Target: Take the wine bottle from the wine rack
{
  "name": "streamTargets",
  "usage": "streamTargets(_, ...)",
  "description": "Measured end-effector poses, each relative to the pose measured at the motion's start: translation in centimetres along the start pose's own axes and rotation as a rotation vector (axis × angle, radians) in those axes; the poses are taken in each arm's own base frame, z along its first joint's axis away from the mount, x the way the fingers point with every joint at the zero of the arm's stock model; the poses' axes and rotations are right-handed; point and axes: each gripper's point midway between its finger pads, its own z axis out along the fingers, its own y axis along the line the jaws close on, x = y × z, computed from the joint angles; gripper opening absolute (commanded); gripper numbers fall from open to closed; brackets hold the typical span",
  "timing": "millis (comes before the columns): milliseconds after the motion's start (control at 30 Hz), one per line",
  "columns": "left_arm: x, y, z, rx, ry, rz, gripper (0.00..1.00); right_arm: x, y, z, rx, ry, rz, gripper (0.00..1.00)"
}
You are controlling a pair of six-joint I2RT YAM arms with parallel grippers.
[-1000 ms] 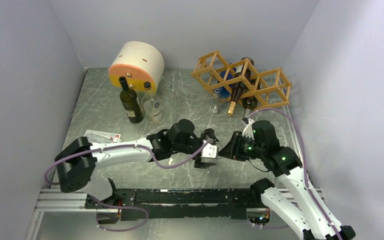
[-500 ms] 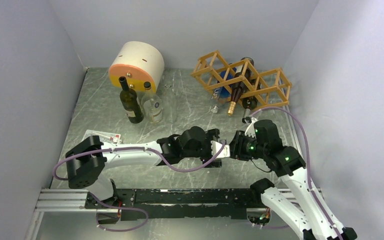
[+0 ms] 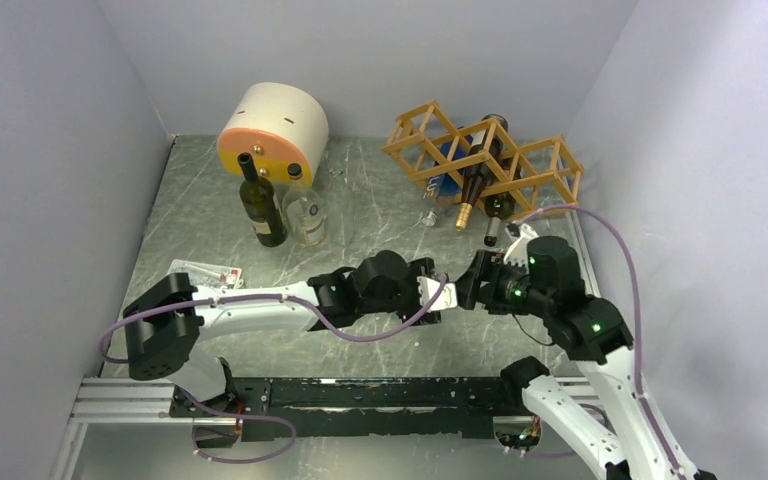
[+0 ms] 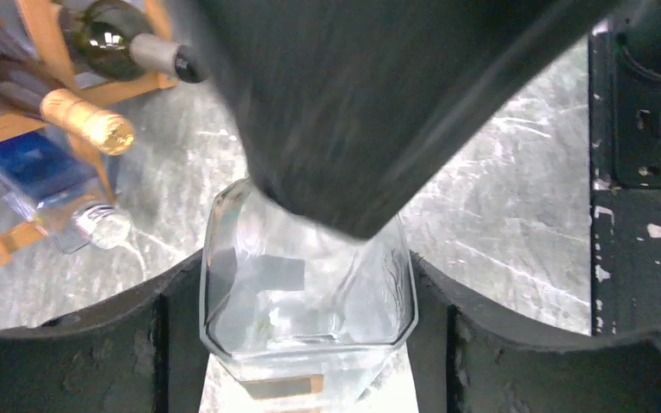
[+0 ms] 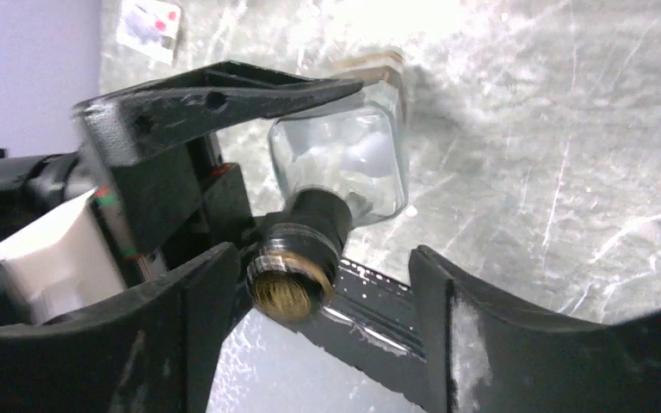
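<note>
A clear square glass bottle (image 4: 310, 292) with a dark neck and gold cap (image 5: 288, 288) hangs above the table's middle front. My left gripper (image 4: 305, 327) is shut on its body, a finger pressed to each side. My right gripper (image 5: 327, 284) stands open around the neck, the cap resting near one finger and a gap to the other. In the top view the two grippers (image 3: 438, 295) (image 3: 465, 285) meet nose to nose. The wine rack (image 3: 485, 155) stands at the back right, holding a brown wine bottle (image 3: 472, 185) with gold foil, a dark bottle (image 3: 500, 205) and a blue one.
A cream and orange cylinder (image 3: 272, 130) lies at the back left. In front of it stand a dark bottle (image 3: 263, 210) and a small clear bottle (image 3: 307, 215). A flat packet (image 3: 205, 272) lies near the left arm. Walls close in on three sides.
My left gripper stayed at the clear bottle and closed on its body. My right gripper, which was shut on the neck, has opened and shifted slightly right.
</note>
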Motion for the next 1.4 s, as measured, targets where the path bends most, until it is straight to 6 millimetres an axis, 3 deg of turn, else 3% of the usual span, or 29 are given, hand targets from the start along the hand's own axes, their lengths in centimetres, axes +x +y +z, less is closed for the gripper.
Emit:
streamTargets(167, -0.4, 1.7, -1.5, -0.068, -0.005, -0.025, 0.07, -3.4, 2.2, -3.7, -0.032, -0.161, -0.041, 0.99)
streamTargets(367, 0.5, 3.1, -2.6, -0.114, 0.014, -0.093, 0.07, -7.1, 5.3, -8.2, -0.086, -0.336, -0.074, 1.0)
streamTargets(600, 2.1, 6.2, -6.2, -0.211, 0.073, -0.248, 0.07, -7.9, 5.4, -10.2, -0.082, -0.422, -0.082, 1.0)
streamTargets(800, 1.2, 10.2, -13.4, -0.4, 0.013, -0.425, 0.07, -7.1, 3.9, -9.1, -0.038, -0.407, -0.083, 1.0)
streamTargets(933, 2.0, 12.7, -19.1, -0.564, 0.0, -0.555, 0.07, -6.8, 3.3, -8.5, -0.019, -0.393, -0.09, 1.0)
streamTargets(1067, 5.6, 15.0, -24.1, -0.758, 0.069, -0.671, 0.07, -6.6, 2.9, -8.1, -0.009, -0.384, -0.102, 1.0)
streamTargets(1233, 11.5, 17.5, -31.1, -1.056, 0.197, -0.817, 0.07, -6.4, 2.6, -7.8, -0.002, -0.374, -0.103, 1.0)
streamTargets(1400, 16.5, 18.8, -36.2, -1.281, 0.263, -0.958, 0.07, -6.4, 2.6, -7.7, -0.001, -0.371, -0.102, 1.0)
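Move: From the left hand, which already holds the clear wine bottle, the open table spot for it lies some 43 cm left, 11 ahead and 16 below. The green bottle stands about 34 cm left and 15 ahead, the labelled bottle 26 left and 15 ahead, the leaflet 49 left and 7 ahead. The held bottle's middle is roughly 7 cm below the right hand, 4 left and 2 ahead. Leftward in one long, quickening sweep of about 40 cm, with some 12 cm forward, the left hand carries the clear bottle from the handover to beside the green bottle, rising, then sinking slightly, and swinging round counter-clockwise by about 90 degrees, grip kept. The right hand opens wide, comes free of the neck, rises about 14 cm and settles back some 4. ##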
